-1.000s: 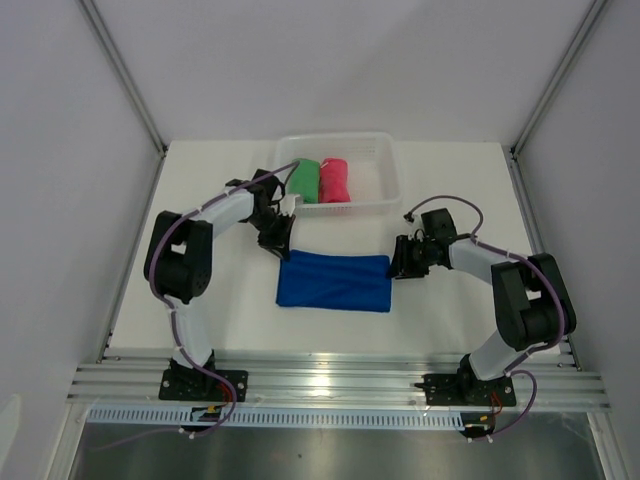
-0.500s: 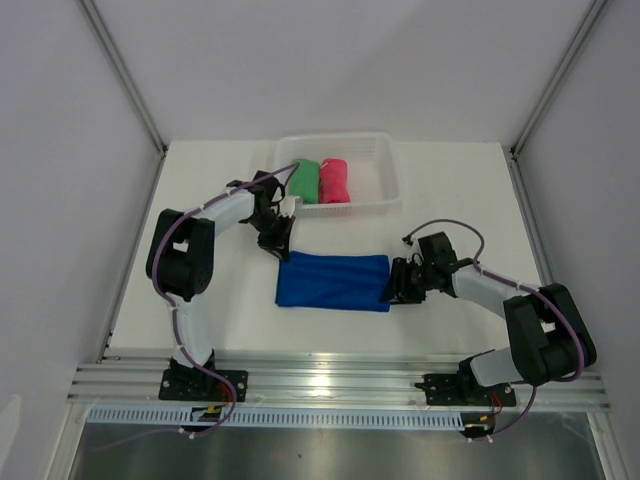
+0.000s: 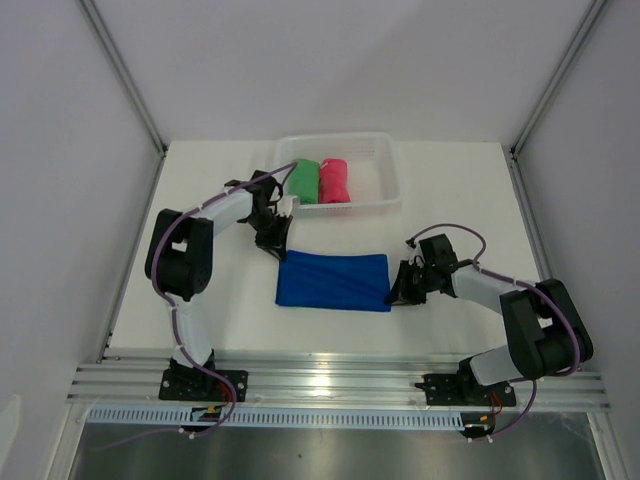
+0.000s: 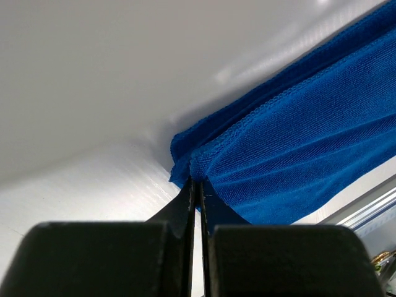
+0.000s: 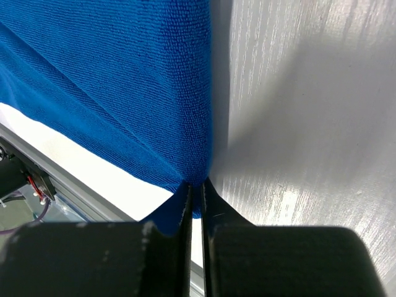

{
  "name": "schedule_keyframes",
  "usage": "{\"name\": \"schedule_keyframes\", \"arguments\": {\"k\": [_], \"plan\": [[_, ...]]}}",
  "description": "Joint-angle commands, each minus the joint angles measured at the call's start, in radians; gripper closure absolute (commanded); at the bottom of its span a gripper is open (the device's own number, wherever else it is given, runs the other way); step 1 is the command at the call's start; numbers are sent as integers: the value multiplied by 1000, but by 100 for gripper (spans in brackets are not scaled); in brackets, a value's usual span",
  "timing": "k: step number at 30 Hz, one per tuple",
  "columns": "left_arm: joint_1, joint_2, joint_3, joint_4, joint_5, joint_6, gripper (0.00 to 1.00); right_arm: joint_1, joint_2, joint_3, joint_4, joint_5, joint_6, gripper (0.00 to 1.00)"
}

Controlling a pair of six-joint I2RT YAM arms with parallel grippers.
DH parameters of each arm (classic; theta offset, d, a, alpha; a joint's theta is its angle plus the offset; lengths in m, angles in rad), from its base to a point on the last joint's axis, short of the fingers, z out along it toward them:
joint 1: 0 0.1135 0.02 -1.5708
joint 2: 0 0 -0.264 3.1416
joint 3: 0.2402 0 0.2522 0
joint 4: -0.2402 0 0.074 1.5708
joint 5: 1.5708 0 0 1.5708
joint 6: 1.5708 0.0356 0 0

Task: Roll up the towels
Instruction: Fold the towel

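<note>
A royal blue towel (image 3: 333,281) lies folded flat in the middle of the table. My left gripper (image 3: 281,250) is shut on the blue towel's far left corner (image 4: 193,166). My right gripper (image 3: 396,294) is shut on its near right corner (image 5: 197,176). A rolled green towel (image 3: 303,180) and a rolled pink-red towel (image 3: 335,180) lie side by side in the white basket (image 3: 384,176) at the back.
The white basket stands at the back centre, close behind my left gripper. A metal rail (image 3: 340,380) runs along the near edge of the table. Grey walls close in both sides.
My right gripper moved toward the near edge along the blue towel's right side and closed on its near right corner. The left arm stayed still.
</note>
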Motion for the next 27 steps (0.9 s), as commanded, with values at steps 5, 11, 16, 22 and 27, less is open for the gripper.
{"name": "schedule_keyframes", "arguments": {"k": [5, 11, 16, 22, 27], "plan": [[18, -10, 43, -44, 11, 46, 79, 10, -9, 12, 12, 3, -1, 81], [18, -36, 23, -74, 34, 73, 66, -6, -30, 73, -57, 3, -52, 61], [20, -147, 0, -134, 49, 126, 69, -55, -24, 159, -54, 6, -85, 59], [-35, -286, -113, -199, 68, 316, 70, -92, 120, 241, 40, 12, -107, 59], [-199, -397, -282, -107, 43, 535, 65, -99, 253, 297, 127, -17, -102, 59]]}}
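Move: From the left gripper, which pinches the blue towel's far left corner, the towel's near left corner lies about 12 cm back, straight behind and a touch lower; the towel's middle is about 6 cm back and 13 cm right, the green roll in the basket some 20 cm ahead and 5 cm right. From the right gripper, pinching the near right corner, the far right corner is about 12 cm straight ahead at nearly its height, the towel's middle 5 cm ahead and 13 cm left. Open both grippers partway to let go of the blue towel's corners. Then lift the left one about 5 cm and swing it back some 9 cm towards the near left corner, turning it about 20 degrees clockwise; meanwhile arc the right one forward about 10 cm along the towel's right edge, rising 4 cm and then sinking again to just short of the far right corner, fingers still open. ##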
